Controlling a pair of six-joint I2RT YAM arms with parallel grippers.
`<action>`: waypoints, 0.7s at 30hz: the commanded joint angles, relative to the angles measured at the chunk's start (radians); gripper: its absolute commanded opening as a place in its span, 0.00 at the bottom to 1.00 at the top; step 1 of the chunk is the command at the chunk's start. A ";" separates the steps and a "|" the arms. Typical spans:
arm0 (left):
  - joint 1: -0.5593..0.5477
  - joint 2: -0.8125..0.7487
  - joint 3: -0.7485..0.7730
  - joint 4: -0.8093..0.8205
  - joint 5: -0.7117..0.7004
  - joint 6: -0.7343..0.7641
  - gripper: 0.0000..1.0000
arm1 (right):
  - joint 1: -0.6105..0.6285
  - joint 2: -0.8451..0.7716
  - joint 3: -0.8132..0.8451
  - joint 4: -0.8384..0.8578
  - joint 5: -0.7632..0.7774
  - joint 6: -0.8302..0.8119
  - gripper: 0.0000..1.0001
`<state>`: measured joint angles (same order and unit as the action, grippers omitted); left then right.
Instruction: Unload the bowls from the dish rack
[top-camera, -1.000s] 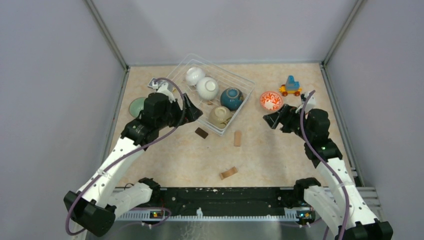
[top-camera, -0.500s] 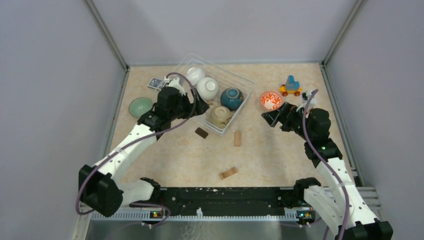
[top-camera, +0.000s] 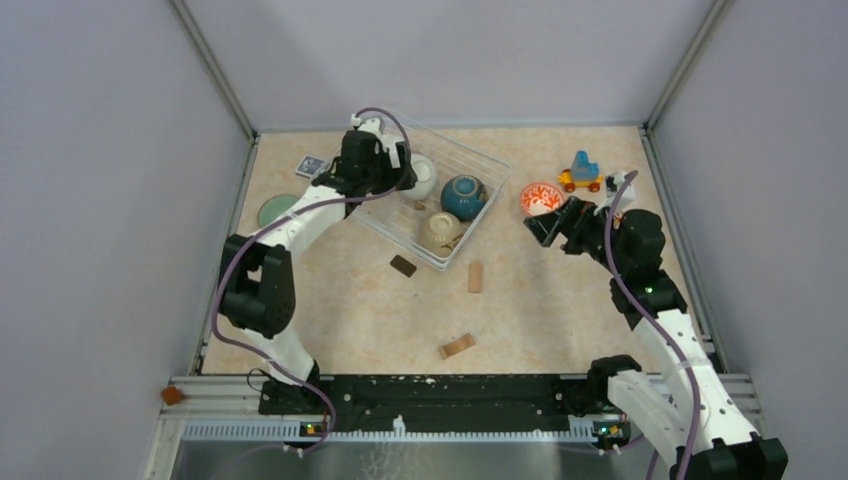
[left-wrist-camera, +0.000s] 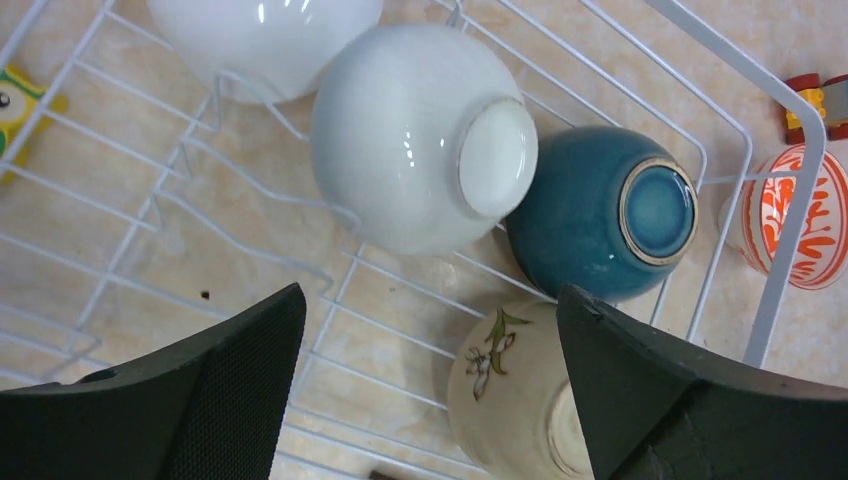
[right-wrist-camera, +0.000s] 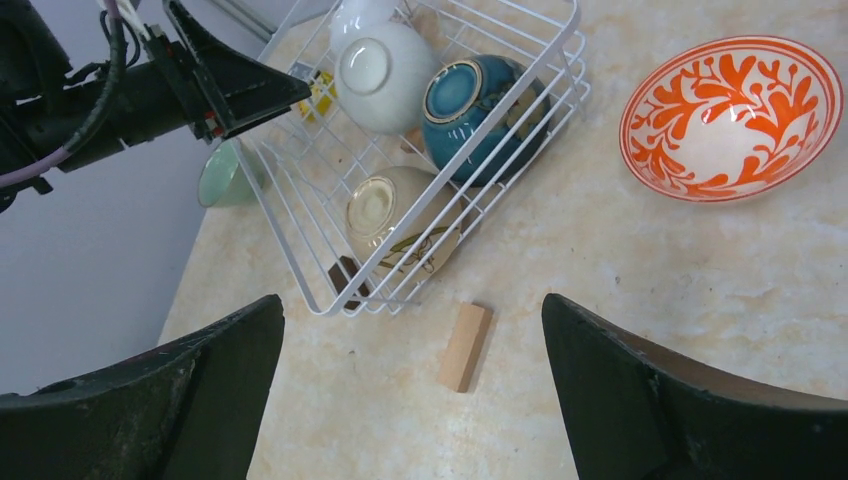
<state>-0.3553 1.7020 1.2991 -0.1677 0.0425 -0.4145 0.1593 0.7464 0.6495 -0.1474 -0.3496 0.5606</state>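
Observation:
The white wire dish rack (top-camera: 480, 152) holds two white bowls, a dark teal one and a beige one, all upside down. The left wrist view shows a white bowl (left-wrist-camera: 420, 135), the second white one (left-wrist-camera: 265, 40), the teal one (left-wrist-camera: 600, 215) and the beige flowered one (left-wrist-camera: 510, 400). My left gripper (top-camera: 398, 174) hangs open and empty over the rack's back part (left-wrist-camera: 430, 295). The orange-patterned bowl (top-camera: 541, 197) sits upright on the table right of the rack. The pale green bowl (top-camera: 272, 209) sits left of it. My right gripper (top-camera: 548, 226) is open and empty just near the orange bowl (right-wrist-camera: 730, 115).
A light wooden block (top-camera: 475, 277) lies near the rack's front corner, a dark block (top-camera: 403, 265) beside it, and another wooden piece (top-camera: 456, 346) nearer the arm bases. A toy train (top-camera: 580, 172) stands at the back right. A small card (top-camera: 310, 165) lies at the back left.
My left arm has swung from the rack's near-left side up over its back part, partly covering the green bowl. My right gripper has edged slightly toward the orange bowl.

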 joint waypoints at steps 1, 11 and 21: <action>0.030 0.073 0.109 0.058 0.094 0.069 0.99 | -0.007 0.051 0.090 0.063 -0.024 -0.050 0.99; 0.076 0.262 0.280 0.012 0.297 0.060 0.99 | 0.016 0.090 0.112 0.106 -0.035 -0.028 0.99; 0.082 0.289 0.306 0.004 0.202 0.094 0.99 | 0.036 0.084 0.095 0.141 -0.011 -0.014 0.99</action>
<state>-0.2707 1.9930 1.5639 -0.1894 0.2638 -0.3523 0.1825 0.8444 0.7223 -0.0746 -0.3679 0.5404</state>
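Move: The large white bowl lies about 7 cm ahead of the left hand, 3 cm to its right and some 8 cm below. The small white bowl stands roughly 6 cm farther out and 6 cm left of it. The blue bowl sits about 10 cm right and 5 cm nearer, the beige one some 5 cm right and 13 cm nearer. From the right hand the large white bowl is about 22 cm ahead, 23 cm left and 15 cm below. Forward over the rack goes the left hand, about 6 cm, fast at first. It then slows and sinks some 3 cm towards the large white bowl, turning a little clockwise, its fingers staying wide open on either side of the bowl's line; no touch can be seen. The right hand, open and empty, eases forward and up about 3 cm near the red-patterned bowl. ##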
